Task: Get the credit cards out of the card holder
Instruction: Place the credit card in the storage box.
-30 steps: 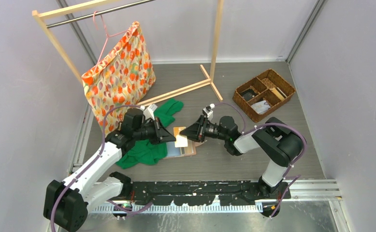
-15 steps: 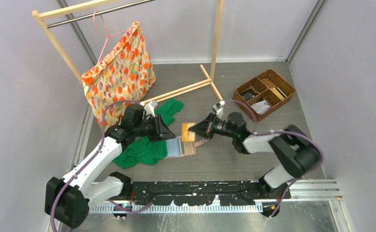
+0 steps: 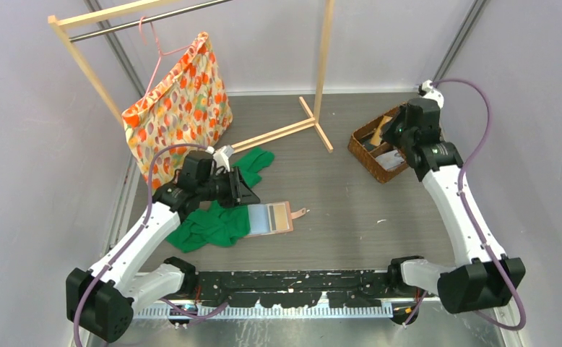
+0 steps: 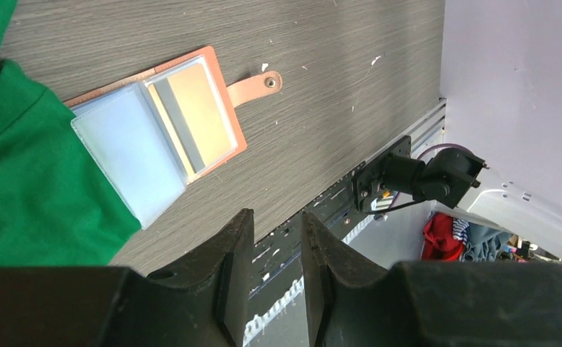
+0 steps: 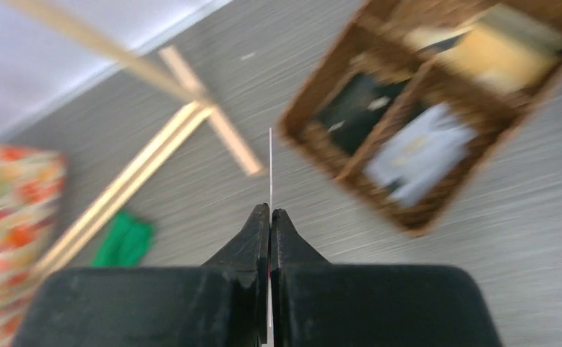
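The card holder (image 3: 271, 217) lies open on the table, salmon-pink outside with pale blue sleeves (image 4: 130, 155) and a snap tab (image 4: 256, 85). One credit card with a dark stripe (image 4: 195, 119) shows in its pocket. My left gripper (image 4: 272, 235) hovers just left of the holder, partly open, nothing between its fingers. My right gripper (image 5: 270, 215) is raised over the wicker basket (image 3: 368, 150), shut on a credit card seen edge-on as a thin white line (image 5: 270, 166).
The basket (image 5: 321, 72) has several compartments holding dark and pale items. A green cloth (image 3: 217, 220) lies under the holder's left edge. A wooden clothes rack (image 3: 323, 72) with a patterned bag (image 3: 180, 108) stands at the back left.
My right arm swung from the card holder up and right to the basket, carrying a card. My left gripper opened and let go of the card.
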`<state>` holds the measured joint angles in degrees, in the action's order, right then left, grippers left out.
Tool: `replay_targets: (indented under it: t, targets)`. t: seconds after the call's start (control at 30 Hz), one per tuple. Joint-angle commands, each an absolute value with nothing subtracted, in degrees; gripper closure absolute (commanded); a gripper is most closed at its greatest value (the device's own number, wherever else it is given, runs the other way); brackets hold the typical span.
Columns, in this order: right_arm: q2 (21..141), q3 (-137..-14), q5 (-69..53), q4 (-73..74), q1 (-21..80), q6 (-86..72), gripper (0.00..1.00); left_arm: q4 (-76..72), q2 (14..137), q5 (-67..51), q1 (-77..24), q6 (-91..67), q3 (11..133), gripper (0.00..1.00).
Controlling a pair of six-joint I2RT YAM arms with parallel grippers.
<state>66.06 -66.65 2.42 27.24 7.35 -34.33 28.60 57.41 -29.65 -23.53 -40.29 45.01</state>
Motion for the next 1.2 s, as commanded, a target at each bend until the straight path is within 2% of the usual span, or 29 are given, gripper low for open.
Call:
replay_targets:
  t: [0.0, 0.07, 0.13, 0.27, 0.33, 0.4, 0.53, 0.83, 1.17]
  targets:
    - [72.71, -73.09, 29.55, 30.68, 7.69, -7.59, 0.99, 28.36, 57.53, -31.38, -23.29, -38.71, 47.00, 0.68]
    - [76.16, -73.03, 35.97, 19.94, 7.66, 2.78, 0.99, 28.92, 57.94, -31.61, -23.29, -38.52, 47.46, 0.68]
    - [81.03, -76.86, 39.68, 15.97, 6.50, 7.94, 0.99, 29.27, 58.01, -31.68, -23.29, -38.57, 47.87, 0.68]
    - [89.73, -86.02, 40.17, 17.15, 2.29, 6.35, 0.99, 28.82, 57.88, -31.81, -23.29, -38.93, 48.14, 0.68]
    - [91.87, -89.04, 38.18, 19.55, -1.45, -2.49, 0.99, 28.71, 58.11, -31.81, -23.29, -38.96, 48.33, 0.68]
    - [93.20, -91.44, 36.51, 23.54, -5.46, -18.22, 1.00, 28.44, 58.56, -32.01, -23.29, -38.86, 48.30, 0.68]
    - [96.08, -92.83, 30.83, 28.30, -8.60, -38.89, 0.99, 27.61, 59.27, -32.68, -23.25, -38.69, 47.75, 0.68]
    - [97.73, -79.71, 27.22, 17.98, -8.81, -77.80, 0.99, 25.26, 58.73, -32.84, -23.21, -40.19, 45.70, 0.69]
    - [101.51, -81.34, 43.70, 28.70, -1.31, -108.37, 0.99, 23.19, 60.81, -34.58, -23.20, -41.00, 45.74, 0.69]
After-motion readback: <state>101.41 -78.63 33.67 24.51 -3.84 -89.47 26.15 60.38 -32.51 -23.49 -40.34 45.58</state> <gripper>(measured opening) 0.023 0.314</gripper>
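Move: The gold-card compartment of the storage box lies about 8 cm ahead of the right hand, 14 cm to its right and some 24 cm below; that hand already holds a gold card. From the hand, the white-card compartment is about 8 cm right and 2 cm back, the dark-card compartment 2 cm right and 4 cm ahead, both about 24 cm down. From the left hand, the gold-card compartment is some 22 cm ahead, 47 cm right and 15 cm below. The gold card, still pinched in the right fingers, is swept some 20 cm to the right and 10 cm forward over the storage box, the hand rolling left side down and back again. Then it sinks about 10 cm towards the gold-card compartment, easing back left, while the hand turns clockwise until the fingers point forward, right and down. ##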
